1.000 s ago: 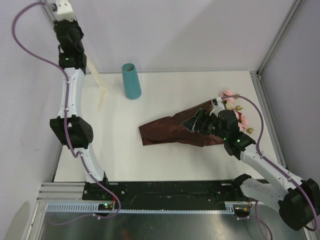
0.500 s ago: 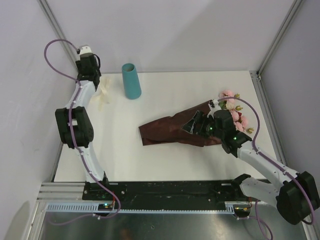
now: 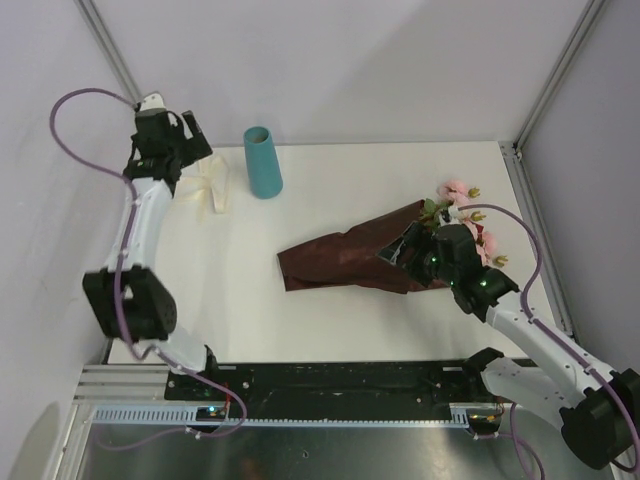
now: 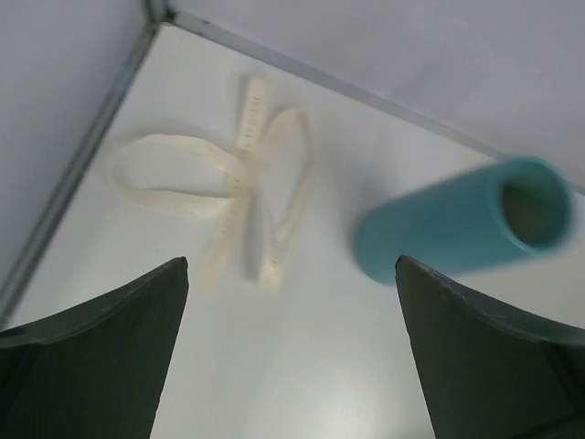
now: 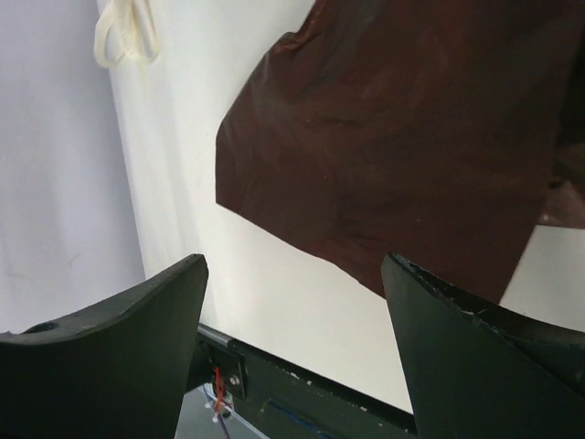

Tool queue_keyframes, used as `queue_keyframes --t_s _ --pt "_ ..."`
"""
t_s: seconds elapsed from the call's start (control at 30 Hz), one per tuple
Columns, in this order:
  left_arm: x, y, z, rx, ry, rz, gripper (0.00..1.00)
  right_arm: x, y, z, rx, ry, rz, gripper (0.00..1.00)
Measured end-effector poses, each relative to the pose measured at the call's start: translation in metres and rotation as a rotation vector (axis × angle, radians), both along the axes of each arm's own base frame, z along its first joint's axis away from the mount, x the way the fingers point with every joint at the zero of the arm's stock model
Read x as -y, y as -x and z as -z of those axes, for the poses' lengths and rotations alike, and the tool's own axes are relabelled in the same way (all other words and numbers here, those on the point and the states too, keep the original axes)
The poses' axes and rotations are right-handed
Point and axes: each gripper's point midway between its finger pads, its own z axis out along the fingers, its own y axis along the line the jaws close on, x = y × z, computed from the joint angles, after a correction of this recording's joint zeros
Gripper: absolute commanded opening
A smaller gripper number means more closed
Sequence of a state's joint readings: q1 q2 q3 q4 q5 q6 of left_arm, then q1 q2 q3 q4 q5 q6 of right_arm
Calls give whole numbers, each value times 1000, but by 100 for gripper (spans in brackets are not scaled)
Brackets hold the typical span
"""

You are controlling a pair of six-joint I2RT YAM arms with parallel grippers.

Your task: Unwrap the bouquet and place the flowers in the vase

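The bouquet point(image 3: 345, 262) lies on the white table in dark red wrapping paper point(image 5: 402, 137), narrow end pointing left. Pink flowers point(image 3: 458, 192) stick out of its right end. My right gripper point(image 3: 405, 250) hovers open over the wrapping near the blooms; in the right wrist view its fingers point(image 5: 294, 261) hold nothing. The teal vase point(image 3: 262, 162) stands upright at the back and also shows in the left wrist view point(image 4: 466, 224). My left gripper point(image 3: 192, 142) is open and empty point(image 4: 291, 265) above the cream ribbon point(image 4: 242, 197).
The cream ribbon point(image 3: 212, 187) lies loose on the table just left of the vase, near the back left corner post point(image 4: 155, 9). A metal frame rail point(image 3: 535, 230) runs along the table's right edge, close to the blooms.
My left gripper has opened and let go of the ribbon, which now lies on the table left of the vase. The left arm came down closer to the table. The right gripper shifted slightly right.
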State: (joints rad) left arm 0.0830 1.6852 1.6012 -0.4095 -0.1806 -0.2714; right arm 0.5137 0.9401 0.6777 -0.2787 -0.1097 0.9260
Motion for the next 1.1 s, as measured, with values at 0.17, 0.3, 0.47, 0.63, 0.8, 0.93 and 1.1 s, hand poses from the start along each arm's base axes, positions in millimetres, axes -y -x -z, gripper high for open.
queue_keyframes --t_s 0.17,0.3,0.47,0.63,0.8,0.93,1.1 --pt "47 64 -34 83 123 164 100 14 -2 8 -67 0 127 84" --pt "84 109 -10 41 208 281 100 21 -5 12 -88 -2 197 85" --pt "152 166 45 -101 274 489 100 29 -8 26 -127 8 282 85" --pt "177 215 81 -179 314 600 100 40 -2 63 -212 33 375 84" --pt "180 237 99 -204 314 630 100 48 4 83 -255 51 474 78" --pt "187 240 97 -199 317 663 100 44 3 85 -233 31 495 69" --pt "188 241 96 -196 319 669 100 33 -1 81 -191 -6 471 46"
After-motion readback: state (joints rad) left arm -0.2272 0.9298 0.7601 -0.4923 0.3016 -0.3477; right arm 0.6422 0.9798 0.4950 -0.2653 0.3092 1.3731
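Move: The bouquet's wrapping lies with its left end roughly 17 cm back, 22 cm to the right and 25 cm below the left hand. From that hand the vase stands about 8 cm ahead, 16 cm to the right and 15 cm lower; the ribbon lies some 11 cm straight ahead, 26 cm down. The wrapping's near flap is 3 cm ahead of the right hand, 4 cm to its right, 14 cm below; the flowers are 16 cm ahead, 19 cm to its right, 12 cm lower. Towards the wrapping's left end comes the wide-open left hand, sweeping back about 25 cm and right nearly 20 from the discarded ribbon, rising briefly, then sinking well below its starting height and turning clockwise before it stops above the table, short of the paper. The right hand sinks about 8 cm to the near flap, drifting right, turning some 30 degrees clockwise and starting to close around the flap. ##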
